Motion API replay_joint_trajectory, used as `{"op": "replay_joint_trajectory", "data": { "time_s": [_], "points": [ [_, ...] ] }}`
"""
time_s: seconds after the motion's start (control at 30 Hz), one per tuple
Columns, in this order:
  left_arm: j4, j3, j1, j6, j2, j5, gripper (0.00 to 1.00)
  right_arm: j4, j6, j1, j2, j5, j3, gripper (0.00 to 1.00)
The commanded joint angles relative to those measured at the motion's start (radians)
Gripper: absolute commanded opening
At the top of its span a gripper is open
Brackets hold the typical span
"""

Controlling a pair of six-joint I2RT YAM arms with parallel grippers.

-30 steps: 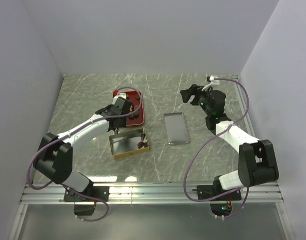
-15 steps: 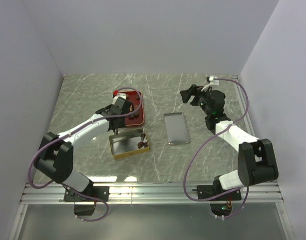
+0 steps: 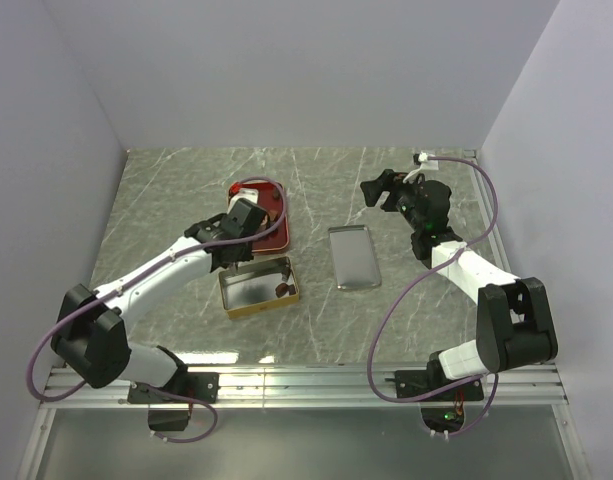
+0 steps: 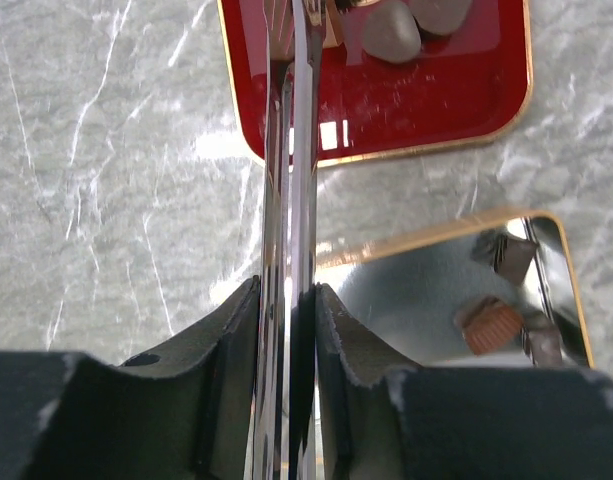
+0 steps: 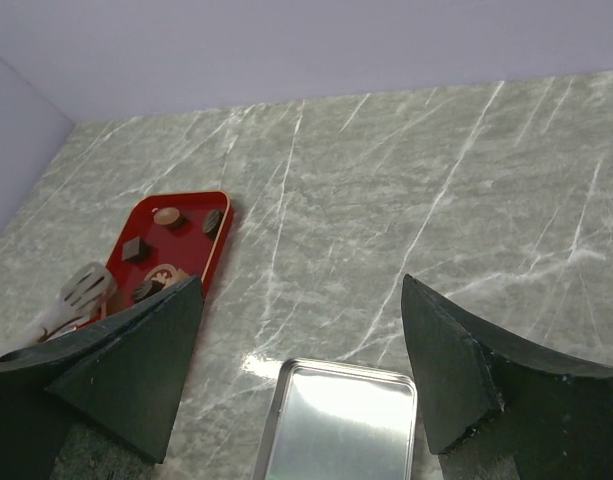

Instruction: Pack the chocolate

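Several dark brown chocolates [image 4: 391,32] lie on the red tray [image 3: 278,228]; a few more [image 4: 489,322] sit at the right end of the open gold tin [image 3: 248,292]. My left gripper [image 3: 236,224] is shut on thin metal tongs [image 4: 298,150], whose tips reach over the tray's near edge. Whether the tongs hold a piece is hidden. My right gripper [image 3: 377,190] is open and empty, held above the table at the back right. In the right wrist view, the tray's chocolates [image 5: 136,248] lie at the left.
The tin's silver lid [image 3: 353,257] lies flat between the arms, right of the tin; it also shows in the right wrist view [image 5: 336,425]. Walls close the table at the back and on both sides.
My left arm has drawn back its elbow and shifted the gripper with the tongs slightly toward the tin. The right arm has not moved.
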Motion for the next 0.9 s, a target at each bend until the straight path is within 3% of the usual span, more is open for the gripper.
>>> {"op": "replay_joint_trajectory", "data": {
  "time_s": [0.0, 0.5, 0.87],
  "points": [
    [-0.039, 0.032, -0.017, -0.025, -0.068, -0.013, 0.31, 0.023, 0.0, -0.007, -0.001, -0.013, 0.055, 0.87],
    [-0.094, -0.009, -0.091, -0.048, -0.223, 0.065, 0.31, 0.028, 0.006, -0.009, 0.0, -0.029, 0.059, 0.87],
    [-0.059, -0.083, -0.101, -0.026, -0.352, 0.272, 0.31, 0.026, 0.005, -0.007, 0.007, -0.027, 0.059, 0.87]
  ]
}}
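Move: The left hand already holds the tongs, whose tips grip a chocolate. The gold-rimmed box it is for is centred about 8 cm to this hand's right, 3 cm back and 12 cm below. In the box, the packed chocolates sit some 14 cm right and 1 cm back; the red tray is about 18 cm ahead and 8 cm right. From the idle right hand the box lies roughly 32 cm left, 16 cm back and 20 cm below. Still gripping the tongs, the left hand draws back about 7 cm, rising, bringing their tips boxward from the red tray. ##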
